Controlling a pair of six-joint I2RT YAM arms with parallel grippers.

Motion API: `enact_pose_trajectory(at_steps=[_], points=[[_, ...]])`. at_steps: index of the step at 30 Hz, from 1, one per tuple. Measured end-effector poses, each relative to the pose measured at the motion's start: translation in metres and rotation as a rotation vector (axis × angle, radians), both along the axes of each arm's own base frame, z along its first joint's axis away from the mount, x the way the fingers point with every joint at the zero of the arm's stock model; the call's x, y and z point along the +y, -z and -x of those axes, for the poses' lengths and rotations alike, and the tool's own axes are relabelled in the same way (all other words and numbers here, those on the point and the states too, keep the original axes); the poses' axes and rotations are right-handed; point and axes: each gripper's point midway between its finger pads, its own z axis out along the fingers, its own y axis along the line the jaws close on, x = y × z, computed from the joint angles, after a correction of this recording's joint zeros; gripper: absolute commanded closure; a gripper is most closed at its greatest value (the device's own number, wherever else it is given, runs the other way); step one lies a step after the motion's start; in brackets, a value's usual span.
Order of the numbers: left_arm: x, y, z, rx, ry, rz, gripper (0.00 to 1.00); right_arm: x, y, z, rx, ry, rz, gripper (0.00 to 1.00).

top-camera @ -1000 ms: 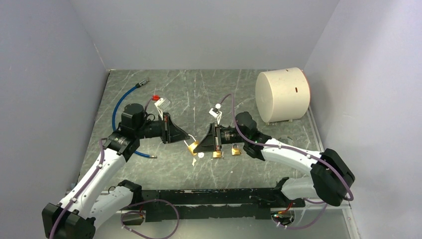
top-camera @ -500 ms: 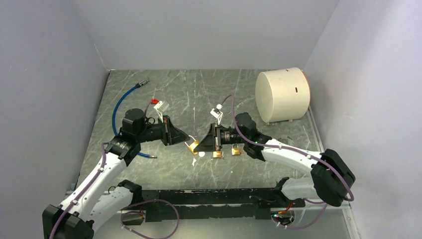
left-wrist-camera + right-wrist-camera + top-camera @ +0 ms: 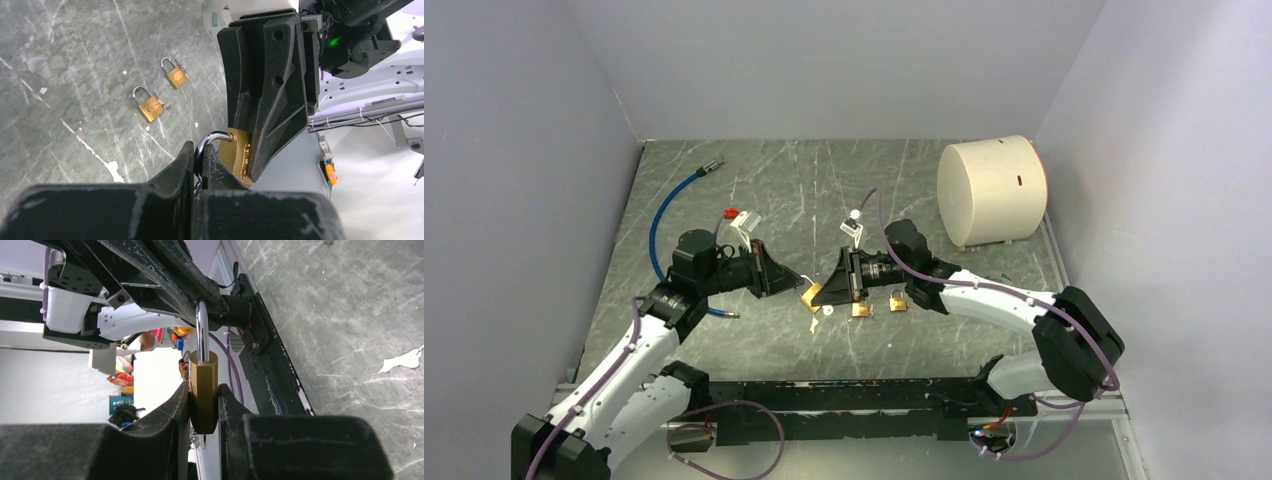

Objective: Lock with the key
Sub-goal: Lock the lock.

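Note:
A brass padlock (image 3: 811, 294) hangs above the table between both grippers. My left gripper (image 3: 200, 157) is shut on its steel shackle (image 3: 212, 137). My right gripper (image 3: 203, 405) is shut on the brass body (image 3: 203, 382), with the shackle (image 3: 201, 330) pointing away towards the left fingers (image 3: 165, 275). In the overhead view the left gripper (image 3: 798, 284) and right gripper (image 3: 821, 295) meet tip to tip. A thin metal sliver (image 3: 204, 441) pokes out under the body. I cannot tell whether it is the key.
Two more brass padlocks (image 3: 861, 310) (image 3: 898, 300) lie on the table beside the right gripper. A white scrap (image 3: 827, 311) lies below the held lock. A big white cylinder (image 3: 991, 190) stands back right. A blue cable (image 3: 669, 205) curves at the left.
The right arm has shifted a little to the left, and the left wrist has dropped slightly. The padlock stays held between the two grippers.

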Motion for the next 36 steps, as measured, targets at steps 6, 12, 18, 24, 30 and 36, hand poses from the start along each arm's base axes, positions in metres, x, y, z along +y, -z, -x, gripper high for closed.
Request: enact_pose_trajectory(at_steps=[6, 12, 18, 24, 30, 36], points=[[0.003, 0.016, -0.005, 0.048, -0.053, -0.01, 0.98, 0.002, 0.013, -0.005, 0.046, -0.04, 0.034, 1.0], [0.002, 0.028, -0.008, 0.08, -0.096, 0.01, 0.97, 0.002, 0.023, -0.009, 0.073, -0.048, 0.078, 1.0], [0.005, 0.046, -0.012, 0.119, -0.154, -0.007, 0.97, 0.005, 0.036, -0.015, 0.146, -0.04, 0.167, 1.0], [0.004, 0.067, -0.014, 0.184, -0.195, 0.0, 0.98, 0.006, 0.052, -0.017, 0.213, -0.04, 0.199, 1.0], [0.001, 0.074, -0.017, 0.235, -0.238, 0.062, 0.97, 0.004, 0.058, -0.02, 0.231, -0.028, 0.214, 1.0], [-0.001, 0.072, -0.021, 0.24, -0.274, 0.076, 0.97, 0.005, 0.056, -0.023, 0.254, -0.017, 0.202, 1.0]])
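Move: The padlock body is already pinched in the right fingers, with its shackle in the left ones: from the left hand the body sits about 3 cm to the right and 3 cm back, 1 cm below. From the right hand the shackle lies some 3 cm left and 3 cm ahead, 1 cm above. The nearer spare padlock lies on the table about 8 cm right of the right hand, 6 cm ahead and 19 cm below; the far spare padlock is 16 cm right, 7 cm ahead, equally low. The padlock goes down between both hands, the left sinking about 7 cm and the right 6 cm, while each eases some 2 cm forward, which goes on after the sinking stops. The left keeps its pinch on the shackle and swings some 15 degrees counter-clockwise; the right keeps hold of the body, tipping its fingertips down and rolling its forward side down. ##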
